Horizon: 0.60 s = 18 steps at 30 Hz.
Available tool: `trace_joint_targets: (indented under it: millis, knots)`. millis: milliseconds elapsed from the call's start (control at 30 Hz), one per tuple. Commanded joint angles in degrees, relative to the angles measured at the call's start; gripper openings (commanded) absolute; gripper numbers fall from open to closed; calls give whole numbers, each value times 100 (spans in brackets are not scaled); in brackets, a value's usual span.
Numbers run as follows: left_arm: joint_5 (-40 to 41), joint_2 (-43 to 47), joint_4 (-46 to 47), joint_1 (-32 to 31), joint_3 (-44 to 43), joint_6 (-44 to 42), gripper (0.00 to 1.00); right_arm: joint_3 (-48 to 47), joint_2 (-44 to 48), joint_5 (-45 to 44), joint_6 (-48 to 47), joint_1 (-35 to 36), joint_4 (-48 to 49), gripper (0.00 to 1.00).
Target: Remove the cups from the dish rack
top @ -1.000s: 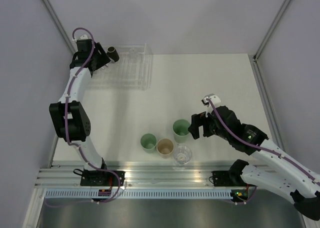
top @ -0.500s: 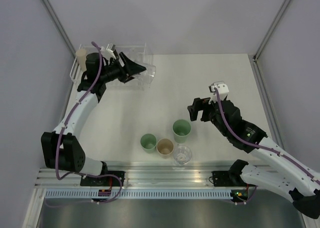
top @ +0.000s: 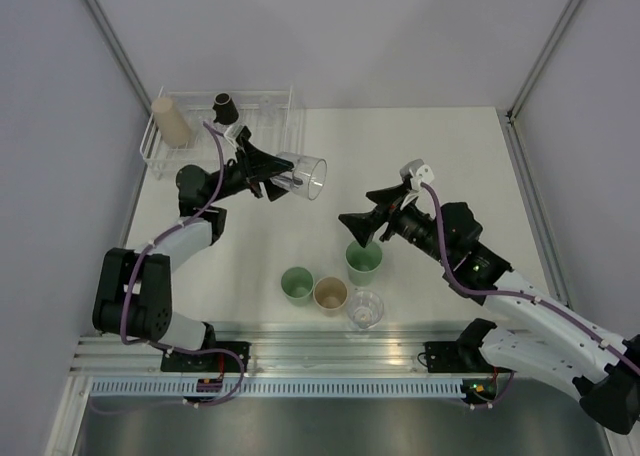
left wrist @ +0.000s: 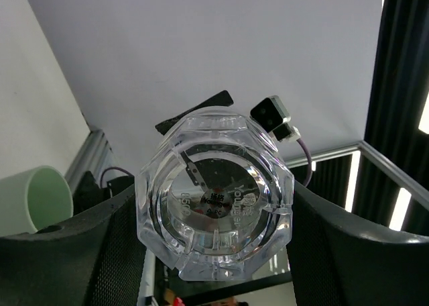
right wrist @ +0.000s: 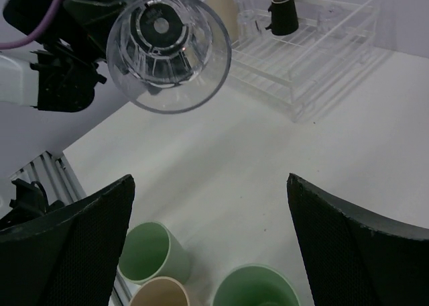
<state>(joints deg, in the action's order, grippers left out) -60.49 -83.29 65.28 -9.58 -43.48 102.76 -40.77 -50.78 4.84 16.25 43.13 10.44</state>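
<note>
My left gripper (top: 278,174) is shut on the base of a clear cup (top: 303,175), held sideways in the air between the dish rack (top: 283,134) and the table's middle. In the left wrist view the clear cup's base (left wrist: 214,197) fills the gap between the fingers (left wrist: 74,252). A tan cup (top: 172,121) and a small black cup (top: 226,107) stand in the rack. My right gripper (top: 358,222) is open and empty above a green cup (top: 363,260), facing the clear cup (right wrist: 169,54).
Near the front edge stand another green cup (top: 297,284), a tan cup (top: 330,293) and a clear cup (top: 366,309). The right wrist view shows the rack (right wrist: 315,58) with the black cup (right wrist: 283,14) at the back. Frame posts rise at both back corners.
My left arm has swung the clear cup out from over the rack, rightward and nearer the middle. My right gripper has turned and moved left, over the green cup.
</note>
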Motion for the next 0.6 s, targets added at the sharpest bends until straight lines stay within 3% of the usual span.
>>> trace_joint_targets:
  millis: [0,567]
  knots:
    - [-200,58,2965,-105,269,1203,2,-132,-177,719,-69,-94,872,98]
    - [-148,515,2859,-658,1123,974,2,-633,-1495,1440,106,-139,1769,97]
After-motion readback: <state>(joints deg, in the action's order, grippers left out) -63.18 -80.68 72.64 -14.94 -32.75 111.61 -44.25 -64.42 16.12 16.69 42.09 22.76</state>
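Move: The left hand holds the clear cup near its base, the cup's middle about 5 cm to its right and 1 cm ahead and above; the open right gripper waits some 16 cm right, 5 cm back and 3 cm lower. From the right hand that cup lies about 12 cm left, 5 cm ahead and 4 cm up. Below the right hand by 23 cm stand the near green cup, 2 cm ahead and 1 cm left, and the tan cup, 6 cm back and 8 cm left. Keeping its grip on the clear cup, the left hand draws back about 6 cm, sinking some 3 cm and edging right late on, while its wrist turns about 10 degrees clockwise and rolls slightly, bringing the cup's open mouth towards the right gripper. The right hand comes to meet it, sliding about 5 cm left and slightly forward at nearly the same height, turning some 10 degrees counter-clockwise with its fingers kept wide open; its near finger gets close to the rim, but a touch can't be made out. ##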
